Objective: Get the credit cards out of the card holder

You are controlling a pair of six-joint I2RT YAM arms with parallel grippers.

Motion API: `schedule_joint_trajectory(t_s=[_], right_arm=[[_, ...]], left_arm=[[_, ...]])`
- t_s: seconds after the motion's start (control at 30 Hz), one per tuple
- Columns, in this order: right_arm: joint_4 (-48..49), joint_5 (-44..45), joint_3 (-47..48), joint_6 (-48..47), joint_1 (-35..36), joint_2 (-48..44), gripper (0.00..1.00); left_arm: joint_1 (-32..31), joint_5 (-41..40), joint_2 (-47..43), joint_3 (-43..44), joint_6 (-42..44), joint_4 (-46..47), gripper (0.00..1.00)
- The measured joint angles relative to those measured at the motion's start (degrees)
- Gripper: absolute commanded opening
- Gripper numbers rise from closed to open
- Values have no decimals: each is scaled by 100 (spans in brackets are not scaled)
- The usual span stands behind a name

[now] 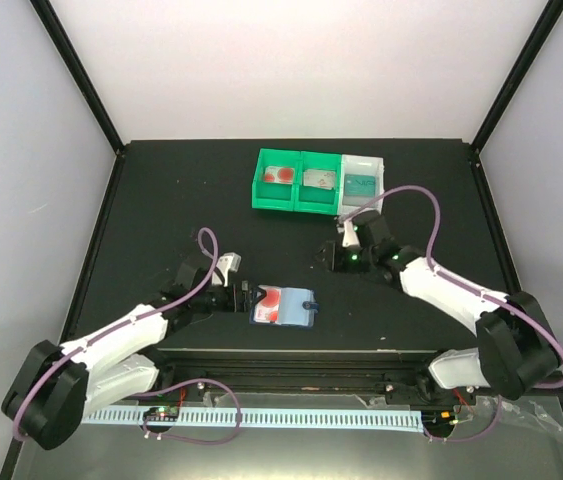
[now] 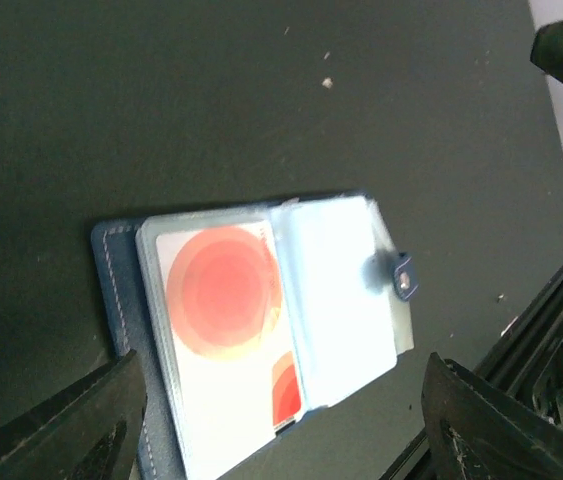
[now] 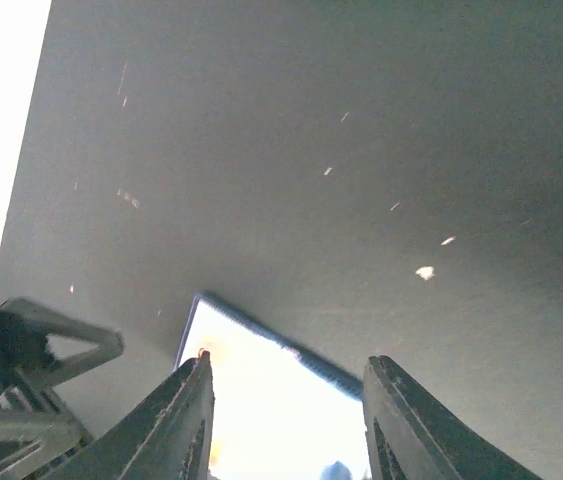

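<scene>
The card holder (image 1: 283, 307) lies open on the black table near the front edge, navy outside with pale blue pockets. A white credit card with red circles (image 2: 226, 330) shows in its left pocket; the right pocket (image 2: 336, 290) looks pale and blank. My left gripper (image 1: 240, 297) sits at the holder's left edge, open, with its fingers (image 2: 81, 430) wide on either side of the holder's near end. My right gripper (image 1: 345, 256) hovers to the upper right of the holder, apart from it and open. Between its fingers (image 3: 186, 415) the holder (image 3: 261, 395) shows bright ahead.
At the back stand a green two-compartment tray (image 1: 295, 203) and a white tray (image 1: 361, 160). A red-circle card (image 1: 279, 175), a greyish card (image 1: 318, 178) and a teal card (image 1: 361, 184) lie in them. A metal rail (image 1: 291, 370) runs along the front edge.
</scene>
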Motion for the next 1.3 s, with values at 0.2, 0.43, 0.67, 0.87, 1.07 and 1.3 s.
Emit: schedule_joint_trajectory(t_s=[0.2, 0.43, 0.67, 0.87, 1.07, 1.3], right_arm=[[686, 153, -361, 487, 940, 254, 37], [1123, 396, -240, 817, 1738, 962, 27], [1298, 522, -203, 946, 2153, 1443, 25], [1346, 621, -122, 1049, 2396, 1825, 24], [1397, 673, -122, 1102, 2439, 1965, 21], [1659, 741, -179, 1298, 2470, 1965, 22]], left_arm=[[0, 321, 562, -387, -195, 573, 67], [0, 713, 1178, -439, -317, 1150, 48], [0, 831, 1233, -660, -422, 1408, 26], [0, 863, 1241, -960, -570, 1725, 21], [-2, 1021, 1357, -1097, -669, 2057, 20], [-2, 1038, 1346, -1097, -706, 2057, 21]])
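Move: The right hand, empty, has the red-circled card in the card holder about 14 cm to its left, 9 cm back and 11 cm below; for the left hand that card is some 5 cm to the right, 1 cm back and 7 cm down. Beside the card, the holder's empty clear pocket is centred about 7 cm to the card's right and its snap strap 11 cm to the right, both level with the card. The right hand sweeps left, down and back in from the far right, some 11 cm to the left, narrowing its half-open fingers and turning about 10 degrees counter-clockwise until its tips hang at the red-circled card's right side. Meanwhile the left hand sinks about 6 cm and draws back some 4 cm towards the card's near left end, tipping down slightly and bringing its wide-open fingers nearly shut; contact isn't clear for either hand. ##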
